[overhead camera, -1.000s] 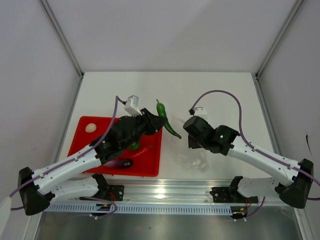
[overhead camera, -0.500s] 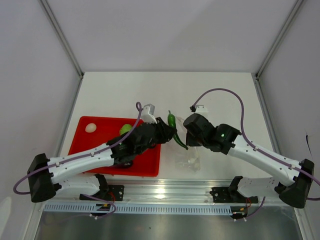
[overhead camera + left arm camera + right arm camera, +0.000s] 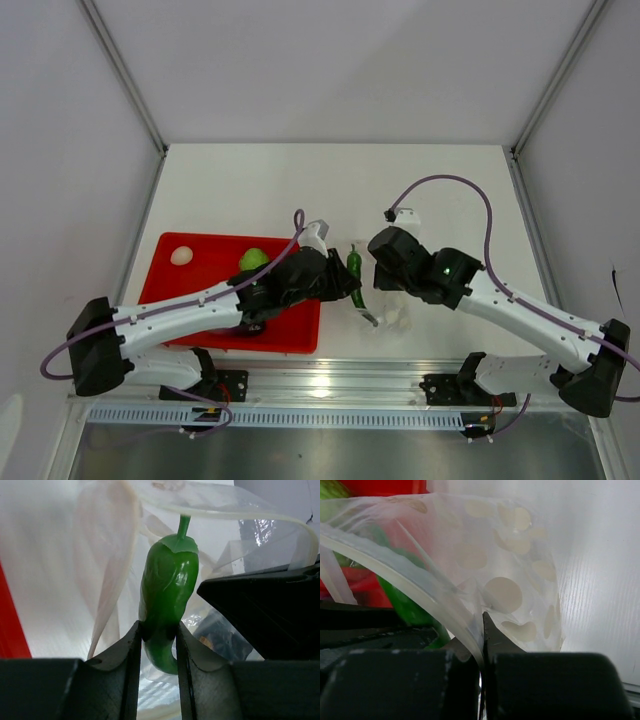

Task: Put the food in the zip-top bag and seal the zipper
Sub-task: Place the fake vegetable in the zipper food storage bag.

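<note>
My left gripper (image 3: 345, 285) is shut on the long green pepper (image 3: 355, 272), gripping its lower half (image 3: 167, 592), stem pointing away. It holds the pepper at the open mouth of the clear zip-top bag (image 3: 385, 315), whose rim strip, the zipper (image 3: 235, 515), arcs above the pepper. My right gripper (image 3: 385, 285) is shut on the bag's rim (image 3: 432, 587) and holds the mouth open. The pepper shows green through the plastic in the right wrist view (image 3: 402, 605). One round green vegetable (image 3: 252, 259) lies on the red tray (image 3: 165, 275). The chili is hidden and the eggplant partly hidden.
A small pale round object (image 3: 181, 256) lies in the tray's far left corner. The left arm lies across the tray. A metal rail (image 3: 330, 385) runs along the near table edge. Grey walls close in both sides.
My left gripper has carried the pepper right and nearer, from above the tray's far right corner to the bag mouth. My right gripper has lifted the bag's rim slightly.
</note>
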`<state>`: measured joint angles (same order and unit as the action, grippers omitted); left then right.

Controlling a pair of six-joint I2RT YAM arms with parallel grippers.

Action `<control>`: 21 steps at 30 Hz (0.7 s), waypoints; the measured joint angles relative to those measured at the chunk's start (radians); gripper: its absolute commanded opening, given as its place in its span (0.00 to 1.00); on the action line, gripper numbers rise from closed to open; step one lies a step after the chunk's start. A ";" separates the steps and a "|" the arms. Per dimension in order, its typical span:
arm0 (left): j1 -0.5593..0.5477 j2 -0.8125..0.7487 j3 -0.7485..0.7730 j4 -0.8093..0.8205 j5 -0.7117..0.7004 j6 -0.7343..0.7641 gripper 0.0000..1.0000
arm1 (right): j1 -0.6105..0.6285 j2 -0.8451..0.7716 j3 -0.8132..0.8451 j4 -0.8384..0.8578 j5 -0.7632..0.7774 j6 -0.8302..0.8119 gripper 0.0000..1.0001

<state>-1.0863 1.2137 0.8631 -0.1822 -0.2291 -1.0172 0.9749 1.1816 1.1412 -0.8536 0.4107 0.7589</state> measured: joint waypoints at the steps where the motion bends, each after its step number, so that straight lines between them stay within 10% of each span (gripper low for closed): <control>1: 0.000 0.012 0.007 0.000 0.019 0.000 0.46 | 0.000 -0.002 0.000 0.000 0.001 0.000 0.00; 3: 0.001 0.031 0.018 0.001 0.056 0.001 0.77 | 0.000 -0.004 0.000 -0.001 0.003 -0.001 0.00; 6: 0.002 0.046 0.034 -0.009 0.096 0.015 0.99 | 0.000 -0.010 0.000 -0.001 0.010 -0.003 0.00; 21: 0.013 -0.171 0.130 -0.164 -0.052 0.185 0.97 | -0.006 -0.039 -0.016 -0.004 0.026 -0.012 0.00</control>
<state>-1.0729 1.0424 0.9932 -0.3458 -0.2810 -0.8326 0.9684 1.1423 1.1255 -0.8574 0.4366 0.7471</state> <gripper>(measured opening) 0.980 0.003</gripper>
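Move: The left gripper still holds the green pepper in the bag mouth; the middle of the zip-top bag is about 6 cm to its right, 2 cm ahead and roughly 9 cm below. The red tray's middle is some 29 cm to the left, 6 cm ahead and 15 cm down; the green cabbage is about 25 cm left, 15 cm ahead and 13 cm down. For the right gripper, which keeps the bag rim pinched, the bag's middle is straight below, about 9 cm. Open the left fingers wide to let go of the green pepper into the bag while easing them a centimetre or two to the right and slightly back. Then lift the empty gripper some 8 cm clear of the mouth, swinging it about 5 cm left towards the tray late in the rise as the fingers tilt up. Keep the right fingers shut on the rim, holding the bag open. ##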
